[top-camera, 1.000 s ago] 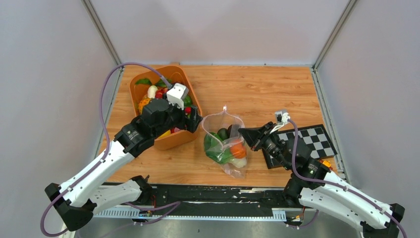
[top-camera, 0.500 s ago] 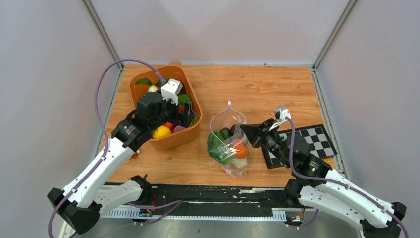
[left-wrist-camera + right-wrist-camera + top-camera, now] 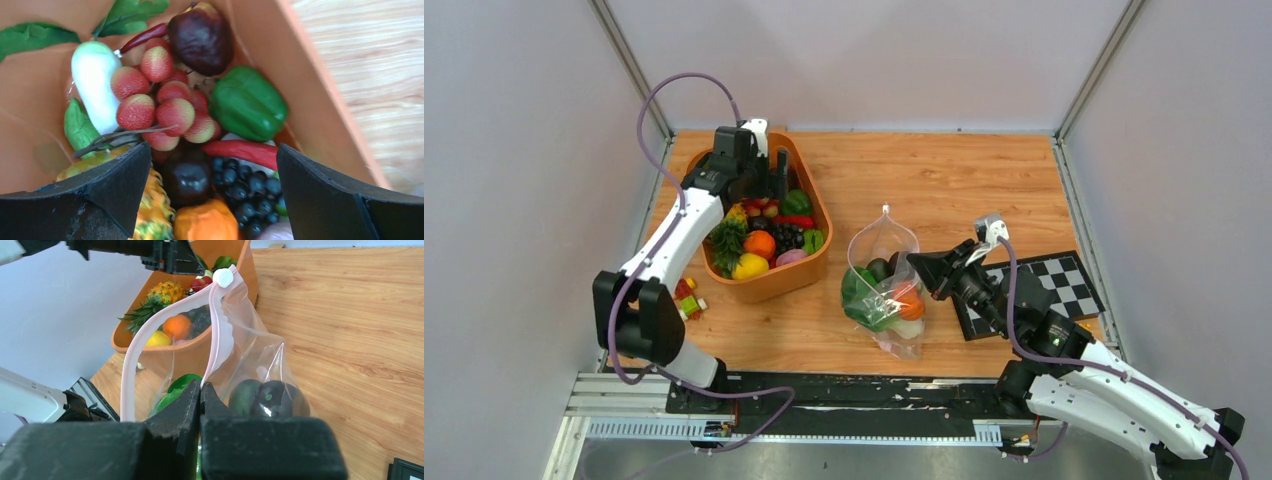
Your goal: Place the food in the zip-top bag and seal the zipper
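The zip-top bag (image 3: 885, 292) stands on the table with its mouth held up. It holds green, orange and dark food (image 3: 894, 300). My right gripper (image 3: 916, 266) is shut on the bag's mouth edge. In the right wrist view its jaws (image 3: 201, 386) pinch the pink zipper (image 3: 218, 325) just below a white slider (image 3: 222, 277). My left gripper (image 3: 775, 172) hangs open over the far end of the orange tub (image 3: 816, 262). In the left wrist view, lychees (image 3: 160, 105), a green pepper (image 3: 247, 102), a red chili (image 3: 242, 150) and dark grapes (image 3: 245, 190) lie under its spread jaws (image 3: 212, 155).
A black-and-white checkered board (image 3: 1049, 285) lies right of the bag, partly under my right arm. A small colourful toy (image 3: 687, 297) sits on the table left of the tub. Grey walls close in the table on three sides.
My left arm has swung from the tub's near side to its far end, with the gripper still open. The right gripper keeps its hold on the bag, whose mouth has risen slightly.
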You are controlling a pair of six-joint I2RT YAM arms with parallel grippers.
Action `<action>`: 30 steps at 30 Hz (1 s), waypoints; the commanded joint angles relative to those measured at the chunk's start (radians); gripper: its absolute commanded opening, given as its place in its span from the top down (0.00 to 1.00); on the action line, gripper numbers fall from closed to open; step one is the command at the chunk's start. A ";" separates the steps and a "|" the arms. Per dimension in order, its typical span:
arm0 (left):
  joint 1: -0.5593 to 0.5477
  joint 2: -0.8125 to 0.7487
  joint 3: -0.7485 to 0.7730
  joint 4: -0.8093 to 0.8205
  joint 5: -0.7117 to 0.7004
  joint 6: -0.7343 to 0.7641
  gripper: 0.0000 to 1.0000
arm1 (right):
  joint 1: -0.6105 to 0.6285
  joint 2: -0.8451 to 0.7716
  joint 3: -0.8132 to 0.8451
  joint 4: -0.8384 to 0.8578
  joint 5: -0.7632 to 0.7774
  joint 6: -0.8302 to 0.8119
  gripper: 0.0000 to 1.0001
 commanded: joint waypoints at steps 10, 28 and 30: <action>0.074 0.337 0.360 -0.201 -0.070 0.285 0.00 | -0.005 -0.048 0.021 0.013 -0.029 0.009 1.00; 0.085 0.547 0.387 -0.424 -0.176 0.251 0.20 | -0.005 -0.053 0.018 -0.007 -0.032 0.012 1.00; 0.085 0.547 0.385 -0.426 -0.150 0.251 0.35 | -0.005 -0.053 0.018 -0.010 -0.030 0.012 1.00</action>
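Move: The lychee bunch in the orange bin is about 5 cm ahead of the left hand, 5 cm to its left and 13 cm below. The green pepper lies some 6 cm to the right of the bunch, level with it; the dark eggplant is 4 cm farther out and 5 cm right of it. The white gourd sits about 5 cm left of it. From the right hand, the bunch is roughly 24 cm ahead, 30 cm left and 19 cm below. Swinging forward-left, then back, the left hand sinks 11 cm to the lychees, tips downward, and starts closing. ##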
